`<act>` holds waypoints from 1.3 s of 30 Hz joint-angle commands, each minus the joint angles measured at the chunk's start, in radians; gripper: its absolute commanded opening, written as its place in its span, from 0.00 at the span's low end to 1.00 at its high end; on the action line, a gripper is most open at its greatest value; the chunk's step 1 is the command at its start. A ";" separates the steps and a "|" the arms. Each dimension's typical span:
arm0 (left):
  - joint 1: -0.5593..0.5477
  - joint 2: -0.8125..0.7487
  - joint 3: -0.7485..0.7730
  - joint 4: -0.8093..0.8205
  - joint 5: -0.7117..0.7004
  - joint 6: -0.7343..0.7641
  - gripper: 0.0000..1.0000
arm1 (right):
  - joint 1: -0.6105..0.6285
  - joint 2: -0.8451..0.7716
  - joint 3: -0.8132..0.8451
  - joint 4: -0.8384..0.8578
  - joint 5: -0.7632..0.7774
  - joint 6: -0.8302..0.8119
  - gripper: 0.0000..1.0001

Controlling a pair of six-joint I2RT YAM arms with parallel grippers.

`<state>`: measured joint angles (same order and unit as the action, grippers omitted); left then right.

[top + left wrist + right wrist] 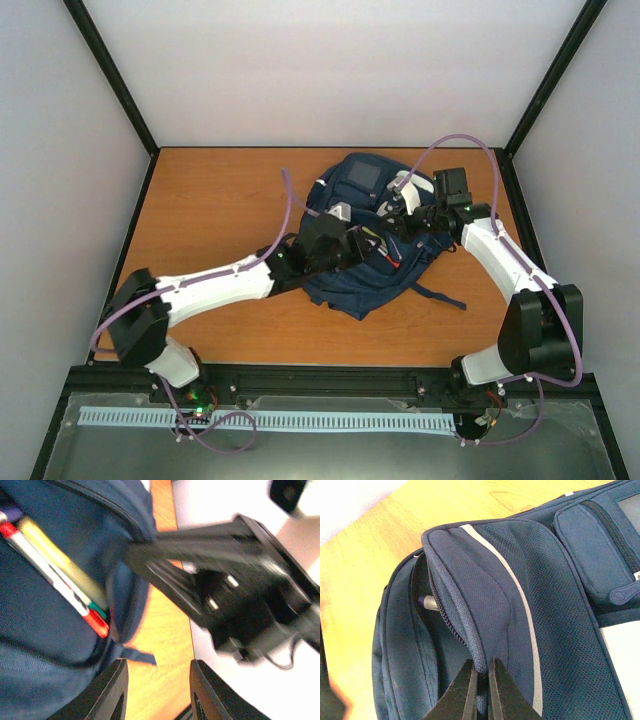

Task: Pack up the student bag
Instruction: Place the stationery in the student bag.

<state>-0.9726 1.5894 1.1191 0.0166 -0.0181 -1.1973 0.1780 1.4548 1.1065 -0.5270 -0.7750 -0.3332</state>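
Observation:
The student bag [360, 285], navy with a thin white stripe [520, 590], lies right of the table's middle. My right gripper [481, 682] is shut on the fabric edge of the bag's opened flap, beside the zipper, and holds it up. A pen end [427, 602] shows inside the opening. My left gripper [159, 692] hangs just past the bag's opening, its jaws apart with only bare table between them. Several pens [60, 575], one yellow and one white with a red cap, lie inside the bag [35, 630]. From above, both grippers [352, 248] [405, 222] meet over the bag.
The wooden table [220, 200] is enclosed by white walls with black corner posts [110, 75]. A dark strap [440, 296] trails from the bag toward the right arm. The right arm's black wrist [240, 605] fills the upper right of the left wrist view.

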 commanded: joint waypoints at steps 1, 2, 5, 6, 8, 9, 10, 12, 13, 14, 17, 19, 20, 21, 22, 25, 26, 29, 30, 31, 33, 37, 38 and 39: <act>-0.062 -0.147 -0.025 -0.153 -0.003 0.240 0.38 | -0.018 -0.004 0.026 0.015 -0.006 -0.018 0.03; -0.069 -0.178 -0.025 -0.206 -0.042 0.289 0.39 | -0.018 -0.001 0.027 0.014 -0.009 -0.023 0.03; -0.070 -0.266 -0.038 -0.355 -0.163 0.396 0.47 | -0.018 0.010 0.030 0.000 -0.016 -0.047 0.03; -0.069 -0.295 -0.046 -0.393 -0.204 0.422 0.52 | -0.018 0.011 0.030 -0.004 -0.018 -0.051 0.03; -0.067 -0.353 -0.064 -0.462 -0.303 0.441 0.55 | -0.018 0.011 0.031 -0.010 -0.030 -0.058 0.03; -0.062 -0.384 -0.078 -0.486 -0.346 0.437 0.55 | -0.018 0.008 0.032 -0.014 -0.037 -0.058 0.03; -0.051 -0.417 -0.092 -0.493 -0.368 0.429 0.59 | -0.018 0.004 0.037 -0.020 -0.045 -0.054 0.03; -0.026 -0.484 -0.117 -0.529 -0.373 0.436 0.60 | -0.016 -0.005 0.041 -0.026 -0.058 -0.047 0.03; -0.014 -0.507 -0.123 -0.541 -0.376 0.437 0.66 | -0.012 -0.007 0.040 -0.030 -0.061 -0.050 0.03; 0.002 -0.520 -0.126 -0.558 -0.386 0.439 0.68 | -0.008 -0.007 0.039 -0.036 -0.063 -0.059 0.03; 0.060 -0.541 -0.123 -0.593 -0.389 0.449 0.74 | 0.016 0.006 0.054 -0.105 -0.049 -0.116 0.08; 0.100 -0.548 -0.119 -0.591 -0.349 0.448 0.81 | 0.016 0.012 0.075 -0.155 -0.081 -0.127 0.28; 0.123 -0.550 -0.117 -0.573 -0.295 0.456 0.82 | 0.015 0.013 0.094 -0.187 -0.101 -0.135 0.30; 0.142 -0.549 -0.113 -0.558 -0.251 0.463 0.82 | 0.012 0.012 0.113 -0.214 -0.117 -0.141 0.33; 0.159 -0.543 -0.105 -0.548 -0.217 0.467 0.83 | 0.007 0.009 0.130 -0.234 -0.127 -0.143 0.36; 0.228 -0.495 -0.083 -0.528 -0.124 0.478 0.84 | -0.018 -0.007 0.151 -0.244 -0.116 -0.123 0.41; 0.256 -0.475 -0.083 -0.513 -0.087 0.478 0.84 | -0.028 -0.009 0.151 -0.241 -0.097 -0.115 0.42; 0.340 -0.411 -0.085 -0.433 0.031 0.476 0.85 | -0.070 -0.012 0.140 -0.215 -0.011 -0.057 0.55; 0.367 -0.387 -0.083 -0.407 0.069 0.480 0.86 | -0.090 -0.016 0.128 -0.196 0.034 -0.020 0.64; 0.388 -0.360 -0.078 -0.385 0.099 0.483 0.87 | -0.115 -0.020 0.112 -0.164 0.089 0.019 0.75; 0.421 -0.310 -0.070 -0.339 0.142 0.483 0.87 | -0.173 -0.024 0.088 -0.122 0.161 0.056 0.85; 0.447 -0.205 -0.053 -0.243 0.244 0.471 0.87 | -0.298 0.018 0.087 -0.153 0.155 0.076 0.95; 0.449 -0.181 -0.042 -0.229 0.262 0.473 0.87 | -0.307 0.033 0.090 -0.170 0.150 0.063 0.99; 0.451 -0.154 -0.032 -0.217 0.279 0.474 0.87 | -0.308 0.049 0.089 -0.182 0.154 0.048 1.00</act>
<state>-0.5362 1.3663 1.0138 -0.3214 0.1207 -0.7361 -0.0956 1.4631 1.2015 -0.6842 -0.6552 -0.2955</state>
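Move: The bag's left edge, where the left hand is bound, lies about 16 cm to its left, 5 cm ahead and 9 cm lower; the stationery sits in the open bag some 10 cm below that hand, 3 cm to its right and about 1 cm back. The front flap's rim is pinched in the right hand. The bag's right edge is roughly 13 cm to the right hand's right, level with it and about 8 cm below. The stationery is left in the bag as the left hand clears it, drawing back and up about 5 cm, sweeping some 19 cm left while rolling its left side up about 25 degrees, then reaching forward and down to the bag's left edge, fingers spreading wide. The right hand first keeps its pinch on the flap, then opens, lifts slightly and swings right and forward towards the bag's right edge, turning clockwise. ##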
